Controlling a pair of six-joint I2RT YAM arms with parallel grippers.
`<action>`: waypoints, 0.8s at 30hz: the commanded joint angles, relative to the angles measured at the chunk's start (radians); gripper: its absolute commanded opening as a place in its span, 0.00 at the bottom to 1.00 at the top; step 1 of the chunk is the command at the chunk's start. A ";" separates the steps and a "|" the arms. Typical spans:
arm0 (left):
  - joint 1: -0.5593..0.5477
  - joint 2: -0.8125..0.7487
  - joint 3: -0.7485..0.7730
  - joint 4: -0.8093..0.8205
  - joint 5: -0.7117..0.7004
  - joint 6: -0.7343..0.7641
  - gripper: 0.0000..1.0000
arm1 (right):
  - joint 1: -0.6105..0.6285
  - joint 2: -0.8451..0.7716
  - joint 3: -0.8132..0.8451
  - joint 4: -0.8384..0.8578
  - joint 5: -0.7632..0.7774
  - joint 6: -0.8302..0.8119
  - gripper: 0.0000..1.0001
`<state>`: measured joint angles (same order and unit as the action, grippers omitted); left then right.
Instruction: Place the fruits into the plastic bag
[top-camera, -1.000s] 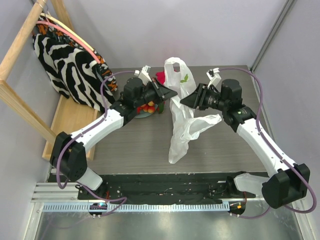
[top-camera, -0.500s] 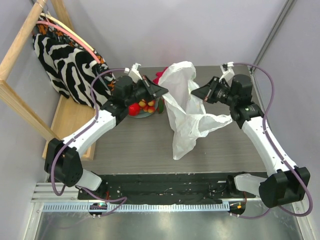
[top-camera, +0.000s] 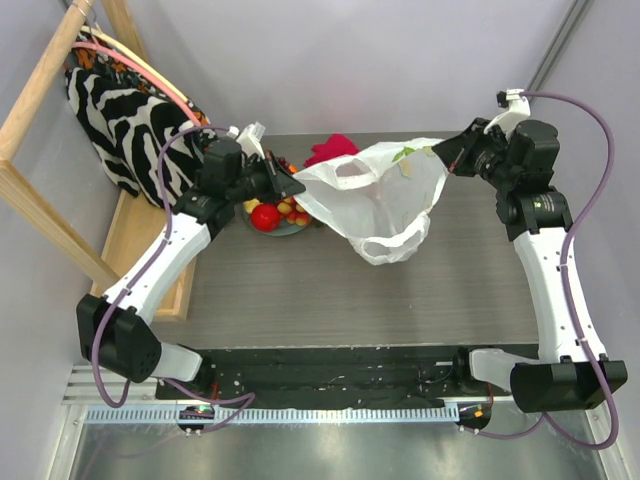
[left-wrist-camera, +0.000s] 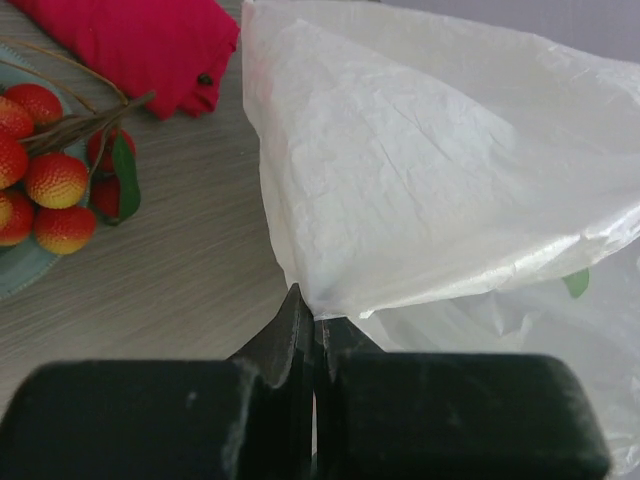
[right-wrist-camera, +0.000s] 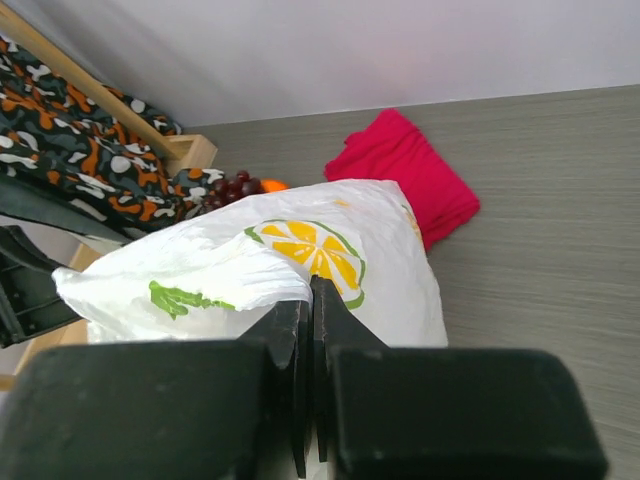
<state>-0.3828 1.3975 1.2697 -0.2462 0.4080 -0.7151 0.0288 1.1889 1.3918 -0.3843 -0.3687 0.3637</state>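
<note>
The white plastic bag (top-camera: 375, 195) with lemon print hangs stretched wide between both arms above the table. My left gripper (top-camera: 297, 186) is shut on its left edge; in the left wrist view the film (left-wrist-camera: 420, 190) is pinched at the gripper (left-wrist-camera: 315, 318). My right gripper (top-camera: 447, 152) is shut on the right edge, its jaws closed on the printed plastic bag (right-wrist-camera: 300, 260) at the gripper (right-wrist-camera: 311, 295). The fruits sit on a grey-green plate (top-camera: 285, 230): a red apple (top-camera: 264, 217), small red-yellow fruits (left-wrist-camera: 50, 180), and dark grapes (right-wrist-camera: 228, 187) with an orange (right-wrist-camera: 273, 185).
A crimson red cloth (top-camera: 335, 150) lies at the back of the table behind the bag. A zebra-striped fabric bag (top-camera: 125, 125) hangs from a wooden frame (top-camera: 40, 110) at the left. A wooden board (top-camera: 150, 240) lies by the left arm.
Both arms have swung apart and pulled the bag from a hanging, crumpled shape into a wide stretched one. The right gripper closed on the bag's edge and rose toward the back right.
</note>
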 joint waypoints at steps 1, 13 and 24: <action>0.009 0.020 0.037 -0.033 0.089 0.040 0.00 | -0.001 -0.018 0.035 -0.045 0.022 -0.078 0.01; -0.048 0.155 0.010 0.177 0.149 -0.100 0.56 | 0.059 -0.083 -0.138 -0.005 0.118 0.014 0.01; -0.064 -0.014 -0.009 0.015 -0.228 0.121 1.00 | 0.060 -0.063 -0.149 -0.027 0.277 0.064 0.01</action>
<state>-0.4503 1.5116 1.2625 -0.1902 0.3664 -0.7116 0.0879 1.1378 1.2461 -0.4423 -0.1482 0.4038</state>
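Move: The plastic bag hangs pinched between both of my hands. Its middle is some 14 cm to the right of my left hand, 2 cm nearer me and 5 cm lower; from my right hand it is about 14 cm to the left, 3 cm back and 14 cm down. The fruit bowl sits about 9 cm ahead of my left hand, 5 cm to its left and 22 cm below. The red cloth lies 20 cm ahead of that hand, 10 cm right and 24 cm down. I open my left fingers wide and let go of the bag's rim while that hand sinks and slides right along with it, about 5 cm each way, then eases back left 1 or 2 cm. My right hand keeps its pinch on the opposite rim and lowers it some 6 cm towards the table, tipping slightly down and turning about 10 degrees clockwise near the end. ##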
